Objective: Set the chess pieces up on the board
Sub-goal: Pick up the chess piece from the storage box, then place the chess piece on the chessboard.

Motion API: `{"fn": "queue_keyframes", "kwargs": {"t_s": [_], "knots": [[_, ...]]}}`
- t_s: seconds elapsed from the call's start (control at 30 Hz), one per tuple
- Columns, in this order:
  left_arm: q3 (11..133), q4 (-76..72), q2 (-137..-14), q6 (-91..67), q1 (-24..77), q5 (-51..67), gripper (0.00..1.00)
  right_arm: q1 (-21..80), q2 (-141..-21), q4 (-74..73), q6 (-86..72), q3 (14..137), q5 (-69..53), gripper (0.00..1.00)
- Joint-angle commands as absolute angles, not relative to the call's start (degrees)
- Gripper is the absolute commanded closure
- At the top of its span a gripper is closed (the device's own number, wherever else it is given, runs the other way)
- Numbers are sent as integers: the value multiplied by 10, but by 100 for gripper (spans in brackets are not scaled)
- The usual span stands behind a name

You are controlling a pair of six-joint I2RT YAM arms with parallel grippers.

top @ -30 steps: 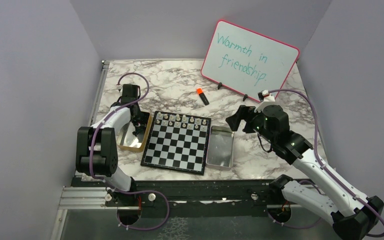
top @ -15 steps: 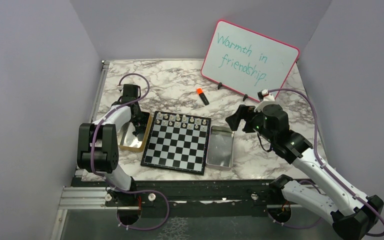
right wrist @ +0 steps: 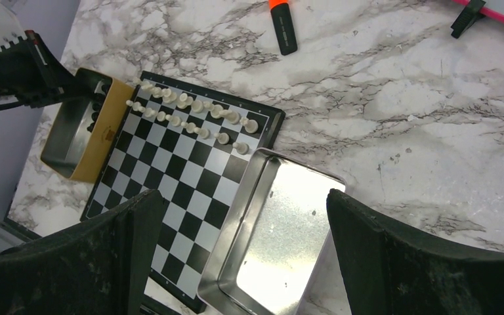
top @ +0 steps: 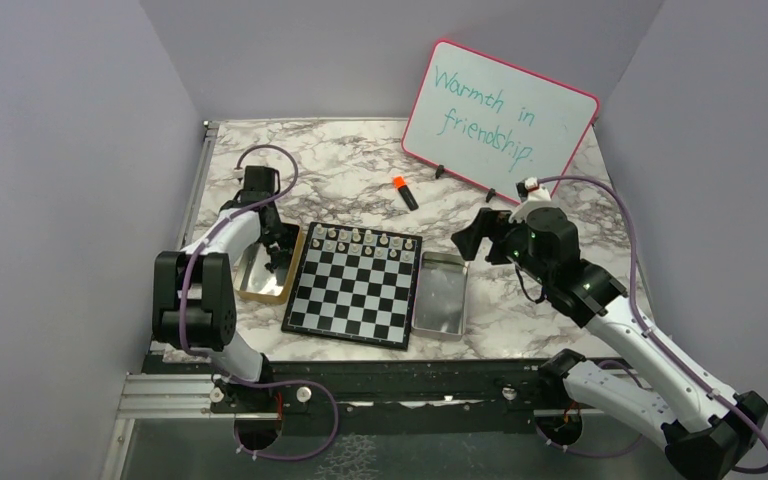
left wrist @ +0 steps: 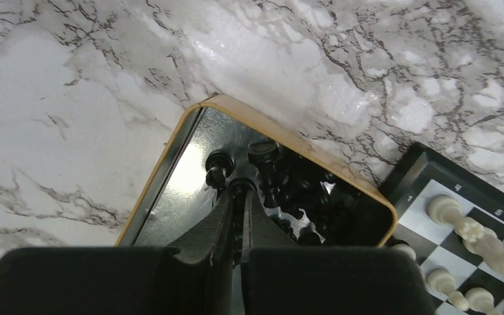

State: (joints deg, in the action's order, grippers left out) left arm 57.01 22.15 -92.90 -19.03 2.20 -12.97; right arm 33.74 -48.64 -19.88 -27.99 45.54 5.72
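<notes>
The board lies mid-table with pale chess pieces in two rows along its far edge, also seen as white pieces in the right wrist view. Black chess pieces lie heaped in the gold tray left of the board. My left gripper reaches down into that tray, shut on nothing, with a black chess piece right by the tips. My right gripper hovers wide open above the silver tray, holding nothing.
A gold tray touches the board's left side and a silver tray its right. An orange-capped marker lies behind the board. A pink-rimmed whiteboard leans at the back right. Walls enclose the table.
My left gripper's jaws have closed beside a black piece in the gold tray. The right arm has barely shifted.
</notes>
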Motion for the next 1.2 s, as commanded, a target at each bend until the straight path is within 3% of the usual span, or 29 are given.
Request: {"fn": "queue_keyframes", "kwargs": {"t_s": [0.0, 0.43, 0.73, 1.17], "knots": [[595, 243, -857, -178, 18, -110, 97, 335, -484, -208, -277, 476, 66, 1], [580, 298, -735, -178, 43, 53, 97, 335, -477, -254, -255, 480, 104, 1], [566, 359, -666, -193, 220, 23, 97, 335, -440, -269, -248, 463, 106, 2], [494, 395, -597, -306, 396, -18, 97, 335, -440, -296, -245, 480, 147, 2]]}}
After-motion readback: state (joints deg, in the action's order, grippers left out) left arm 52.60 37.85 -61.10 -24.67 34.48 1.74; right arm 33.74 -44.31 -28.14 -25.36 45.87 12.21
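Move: The left hand is already shut on a black chess piece inside the storage box, whose middle is about 5 cm back. The board's near ranks, its goal, lie some 19 cm back and 20 cm right at similar height; the white pieces stand level ahead-wise and about 23 cm right. From the right hand the near ranks are roughly 9 cm back, 28 cm left and 20 cm down. Left hand lifts its piece, sweeps about 19 cm right and backward over the board; right hand edges rightwards. ##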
